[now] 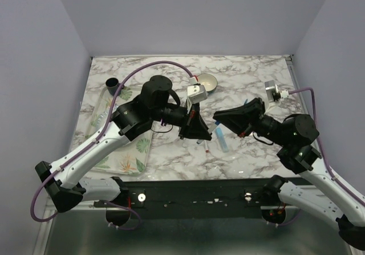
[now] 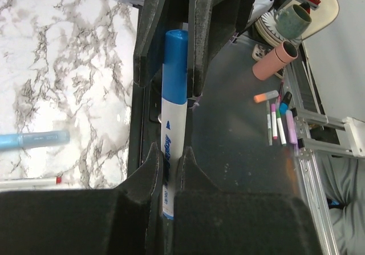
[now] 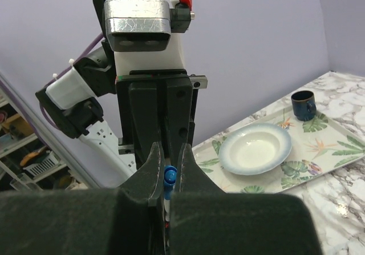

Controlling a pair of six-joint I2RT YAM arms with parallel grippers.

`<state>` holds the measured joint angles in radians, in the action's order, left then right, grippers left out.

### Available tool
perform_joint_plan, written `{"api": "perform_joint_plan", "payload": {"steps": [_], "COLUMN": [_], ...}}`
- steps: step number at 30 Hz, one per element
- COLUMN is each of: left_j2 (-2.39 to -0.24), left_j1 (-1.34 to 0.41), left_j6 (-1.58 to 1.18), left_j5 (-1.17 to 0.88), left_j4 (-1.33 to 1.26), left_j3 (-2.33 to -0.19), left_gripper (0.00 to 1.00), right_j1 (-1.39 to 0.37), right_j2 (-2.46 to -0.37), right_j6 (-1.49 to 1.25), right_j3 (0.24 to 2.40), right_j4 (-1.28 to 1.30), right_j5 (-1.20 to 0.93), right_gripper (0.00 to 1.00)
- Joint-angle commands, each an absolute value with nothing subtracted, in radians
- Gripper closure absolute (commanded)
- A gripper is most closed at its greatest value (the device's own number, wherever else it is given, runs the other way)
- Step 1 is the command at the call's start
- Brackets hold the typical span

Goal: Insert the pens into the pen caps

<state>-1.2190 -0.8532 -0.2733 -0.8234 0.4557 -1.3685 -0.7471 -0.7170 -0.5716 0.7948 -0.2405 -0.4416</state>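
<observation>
My left gripper (image 2: 170, 152) is shut on the white barrel of a pen (image 2: 173, 124), which points away from the camera. The pen's far end sits in a blue pen cap (image 2: 175, 67), and my right gripper (image 3: 169, 150) is shut on that cap (image 3: 169, 177). The two grippers face each other tip to tip above the table's middle, left (image 1: 199, 134) and right (image 1: 218, 117). On the marble below lie a pale blue marker (image 1: 221, 140) (image 2: 34, 140) and a white pen with a red tip (image 1: 205, 147) (image 2: 28, 182).
A leaf-patterned tray (image 1: 128, 158) (image 3: 336, 146) lies at the left with a white plate (image 3: 255, 148) and a dark mug (image 1: 112, 84) (image 3: 303, 105) on it. A small bowl (image 1: 206, 83) stands at the back middle. The table's front edge is well in front of the grippers.
</observation>
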Motion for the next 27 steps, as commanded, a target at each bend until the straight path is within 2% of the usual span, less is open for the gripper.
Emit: {"api": "perform_joint_plan", "payload": {"steps": [1,5,7,8,9,11,12,17,19,22,27], "left_j2": [-1.221,-1.203,-1.158,-1.140,-1.103,-1.068,-1.037,-0.960,-0.942,-0.956,-1.095], "left_j1": [-0.825,-0.825,-0.827,-0.825,-0.827,-0.827,-0.827,-0.827,-0.827,-0.827,-0.825], "left_j6": [-0.290,-0.290,-0.296,-0.310,-0.314,-0.322,-0.325,-0.391,-0.445,-0.568,-0.667], "left_j5": [-0.638,-0.640,-0.638,-0.631,-0.620,-0.606,-0.598,-0.525,-0.417,-0.240,-0.131], "left_j4": [-0.040,-0.017,-0.040,-0.049,-0.058,-0.071,-0.074,-0.075,-0.037,0.023,0.100], "left_j3": [-1.467,-1.415,-1.312,-1.274,-1.197,-1.123,-1.056,-0.896,-0.839,-0.789,-0.787], "left_gripper": [1.00,1.00,1.00,1.00,1.00,1.00,1.00,1.00,0.98,0.93,0.93], "right_j1": [-0.856,-0.856,-0.856,-0.856,-0.856,-0.856,-0.856,-0.856,-0.856,-0.856,-0.856], "right_j2": [-0.775,-0.732,-0.707,-0.697,-0.689,-0.661,-0.652,-0.621,-0.614,-0.595,-0.529], "right_j6": [-0.572,-0.610,-0.637,-0.646,-0.667,-0.675,-0.683,-0.690,-0.702,-0.752,-0.817], "right_j3": [0.730,0.779,0.825,0.869,0.894,0.925,0.948,0.969,0.960,0.924,0.854], "right_j4": [0.239,0.233,0.244,0.244,0.238,0.195,0.183,0.162,0.192,0.296,0.411], "right_j5": [-0.732,-0.582,-0.433,-0.379,-0.280,-0.210,-0.145,-0.031,-0.014,0.050,0.158], "right_gripper": [0.99,0.99,0.87,0.79,0.65,0.53,0.41,0.14,0.02,0.00,0.00]}}
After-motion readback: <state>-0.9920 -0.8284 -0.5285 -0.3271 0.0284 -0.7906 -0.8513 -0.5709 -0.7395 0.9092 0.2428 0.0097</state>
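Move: The blue cap already sits on the white pen. From the left hand, which grips the barrel, it is about 4 cm ahead, 3 cm right and 4 cm up; it is between the right fingers, right at that hand's point. Some 30 cm below the left hand, the red pen lies about 12 cm ahead and 2 cm right, and the light-blue pen 12 cm ahead and 9 cm right. Bare marble lies 11 cm ahead, 4 cm left. The blue cap is let go by the right fingers, which open wide as that hand backs off to the right about 5 cm, rolling and swinging clockwise. The left hand keeps its pinch on the barrel, eases forward, then sinks quickly towards the marble left of the red pen, ending some 11 cm lower and 6–7 cm farther forward, a little left, turned roughly 30 degrees counter-clockwise. ##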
